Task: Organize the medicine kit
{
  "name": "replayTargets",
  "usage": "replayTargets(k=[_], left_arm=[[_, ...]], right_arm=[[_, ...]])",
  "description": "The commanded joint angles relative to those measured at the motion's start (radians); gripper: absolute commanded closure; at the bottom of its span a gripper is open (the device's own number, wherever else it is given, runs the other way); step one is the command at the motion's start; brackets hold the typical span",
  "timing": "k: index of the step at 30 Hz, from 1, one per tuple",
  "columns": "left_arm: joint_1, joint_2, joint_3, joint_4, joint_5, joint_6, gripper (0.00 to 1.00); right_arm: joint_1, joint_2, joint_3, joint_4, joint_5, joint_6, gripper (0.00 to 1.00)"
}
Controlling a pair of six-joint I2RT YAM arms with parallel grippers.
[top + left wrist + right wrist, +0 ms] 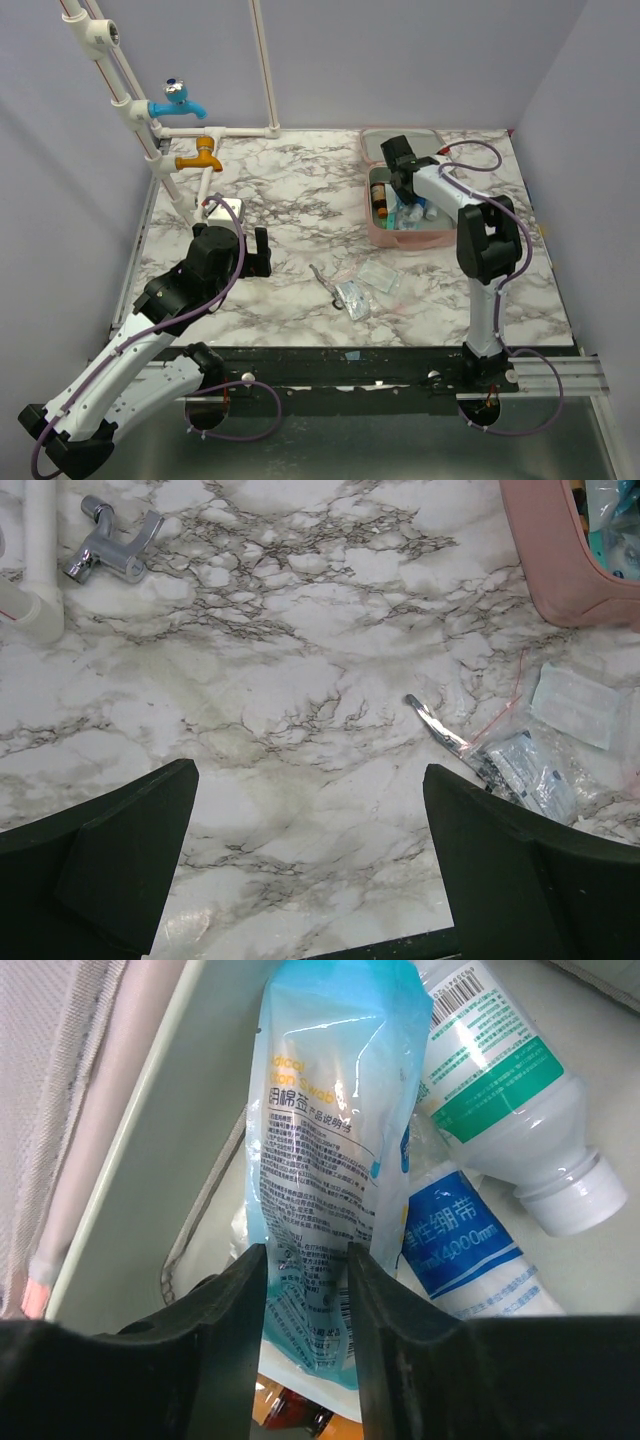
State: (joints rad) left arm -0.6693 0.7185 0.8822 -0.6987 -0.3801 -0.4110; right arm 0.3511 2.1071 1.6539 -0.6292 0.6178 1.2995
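The pale pink medicine kit (372, 232) lies open at the back right, and its pink wall (545, 550) shows in the left wrist view. My right gripper (404, 193) reaches down into it. Its jaws (307, 1260) stand apart with a blue cotton-swab packet (320, 1110) lying loose between them. Beside the packet lie a white bottle with a green label (500, 1070) and a blue-labelled bandage roll (460, 1240). A brown bottle (300, 1415) peeks out underneath. My left gripper (258, 252) hovers open over bare marble (310, 810), left of centre.
A clear zip bag of packets (365, 290) and a metal tool (322, 275) lie on the marble in front of the kit, right of my left gripper. White pipes with a blue tap (180, 100) and an orange tap (200, 158) stand at the back left.
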Motion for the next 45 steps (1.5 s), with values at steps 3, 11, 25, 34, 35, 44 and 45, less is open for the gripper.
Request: replayTargets(k=[3, 11, 25, 34, 35, 44, 45], left_arm=[[0.007, -0.005, -0.006, -0.012, 0.024, 0.011, 0.01], [0.008, -0.015, -0.008, -0.013, 0.029, 0.009, 0.01], [0.010, -0.012, 0.001, -0.024, 0.038, 0.009, 0.01], [0.011, -0.014, 0.001, -0.024, 0.029, 0.010, 0.01], [0.011, -0.016, 0.002, -0.025, 0.027, 0.011, 0.01], [0.011, -0.024, 0.001, -0.023, 0.044, 0.017, 0.02], [0.010, -0.026, 0.003, -0.021, 0.054, 0.017, 0.01]], right_arm=[[-0.005, -0.099, -0.019, 0.018, 0.034, -0.059, 0.55], [-0.005, -0.219, -0.081, 0.017, 0.022, -0.118, 0.43], [0.001, -0.499, -0.337, 0.165, -0.352, -0.579, 0.23], [0.022, -0.661, -0.508, 0.168, -0.645, -0.721, 0.19], [0.027, -0.674, -0.529, 0.169, -0.677, -0.729, 0.19], [0.131, -0.748, -0.674, 0.145, -0.779, -0.723, 0.20], [0.136, -0.748, -0.683, 0.138, -0.782, -0.716, 0.20]])
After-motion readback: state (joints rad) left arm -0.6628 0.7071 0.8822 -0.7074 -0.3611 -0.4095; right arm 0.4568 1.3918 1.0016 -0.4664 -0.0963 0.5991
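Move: My right hand is down in the kit, fingers already part-open around the cotton swab packet. The bag of small white pads lies about 24 cm back and 11 cm left of it, some 7 cm lower. At table height too, the clear bag is about 18 cm back and 5 cm left, the tweezers about 21 cm back and 18 cm left. From my left hand, the pad bag lies about 19 cm right, 4 cm ahead and 23 cm below. I leave the cotton swab packet in the kit, lifting my right hand about 8 cm nearly straight up, then swing it back over the kit's near side and somewhat left, towards the bag of small white pads. On the way I turn the wrist some 60 degrees counter-clockwise and spread the fingers wide, sinking a few centimetres at the end without reaching the bags. ##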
